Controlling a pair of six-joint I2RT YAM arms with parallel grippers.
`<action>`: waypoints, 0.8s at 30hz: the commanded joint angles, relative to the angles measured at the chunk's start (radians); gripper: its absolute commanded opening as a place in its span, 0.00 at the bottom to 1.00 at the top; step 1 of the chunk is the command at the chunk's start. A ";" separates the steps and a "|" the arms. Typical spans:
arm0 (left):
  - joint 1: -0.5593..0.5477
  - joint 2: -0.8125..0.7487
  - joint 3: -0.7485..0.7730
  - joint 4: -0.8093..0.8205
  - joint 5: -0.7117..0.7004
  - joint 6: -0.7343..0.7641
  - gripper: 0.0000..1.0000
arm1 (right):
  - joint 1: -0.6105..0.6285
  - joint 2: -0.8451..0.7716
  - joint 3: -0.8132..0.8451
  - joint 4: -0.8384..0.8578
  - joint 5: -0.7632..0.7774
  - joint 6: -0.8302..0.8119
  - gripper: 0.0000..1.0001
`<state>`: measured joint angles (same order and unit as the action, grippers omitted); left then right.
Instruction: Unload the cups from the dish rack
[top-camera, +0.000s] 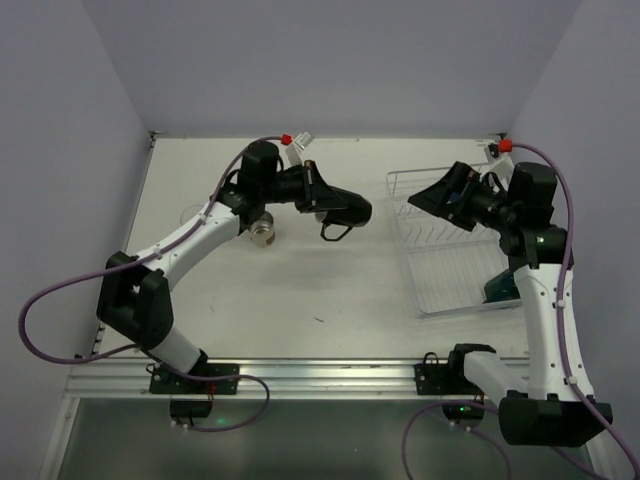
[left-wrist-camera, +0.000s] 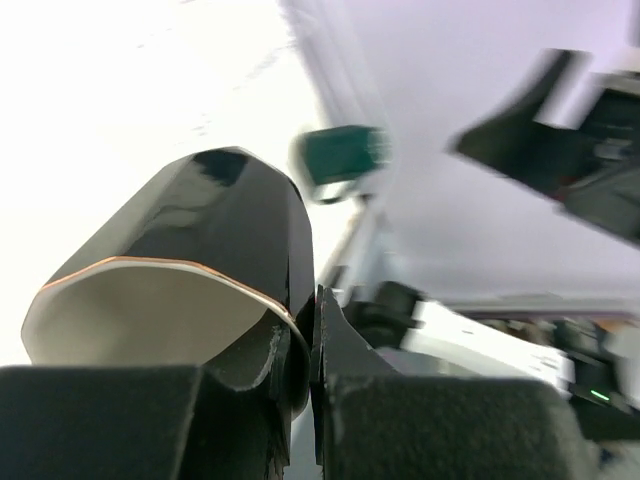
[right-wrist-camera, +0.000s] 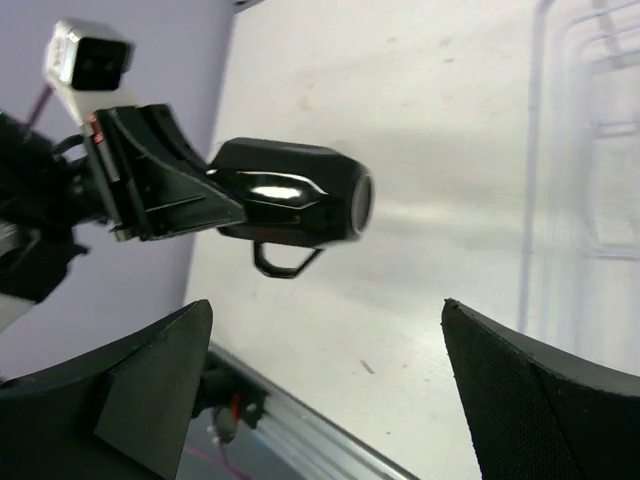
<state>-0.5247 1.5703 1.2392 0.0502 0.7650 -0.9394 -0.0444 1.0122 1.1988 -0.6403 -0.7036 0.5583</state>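
Note:
A black handled mug (top-camera: 345, 207) hangs on its side above the table, left of the dish rack (top-camera: 440, 272). My left gripper (top-camera: 322, 198) is shut on its rim, one finger inside the pale interior and one outside (left-wrist-camera: 315, 300); the mug (left-wrist-camera: 200, 240) fills the left wrist view. In the right wrist view the same mug (right-wrist-camera: 290, 195) shows with its handle pointing down. My right gripper (top-camera: 425, 195) stands open and holds nothing (right-wrist-camera: 326, 305), over the rack's left end and facing the mug. A dark teal mug (top-camera: 500, 290) sits at the rack's near right corner.
A small glass cup (top-camera: 265, 232) stands on the table under the left forearm. The teal mug (left-wrist-camera: 340, 160) also shows blurred in the left wrist view. White rack wires (right-wrist-camera: 590, 150) run along the right of the right wrist view. Walls close the table on three sides.

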 joint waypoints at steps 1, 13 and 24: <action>0.002 0.005 0.118 -0.320 -0.096 0.261 0.00 | -0.002 0.005 0.064 -0.174 0.303 -0.061 0.99; -0.086 0.191 0.453 -0.820 -0.785 0.544 0.00 | 0.000 -0.018 0.088 -0.314 0.483 -0.130 0.99; -0.110 0.319 0.540 -0.880 -0.906 0.562 0.00 | 0.000 -0.026 0.084 -0.328 0.478 -0.141 0.99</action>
<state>-0.6300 1.8805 1.6947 -0.8345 -0.0601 -0.4072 -0.0452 1.0088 1.2556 -0.9478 -0.2432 0.4377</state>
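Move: The left hand has the black mug; its clear table spot lies about 6 cm ahead, 9 cm left and some 23 cm below. The beige cup stands about 7 cm ahead and 17 cm left; the clear glass about 11 ahead and 36 left, both roughly 25 below. From the empty right hand the green cup is about 6 cm back, 25 right, 27 below, the blue mug about 18 ahead, 17 right, 27 below. Down above all, about 14 cm, the left hand carries the black mug towards the open table beside the beige cup, easing forward at first and then left, while the wrist swings some 60 degrees to turn the fingers from rightward to downward; they keep their pinch on its rim. The right hand, fingers staying wide open, draws right and down over the rack, away from the mug, turns somewhat clockwise and settles. ##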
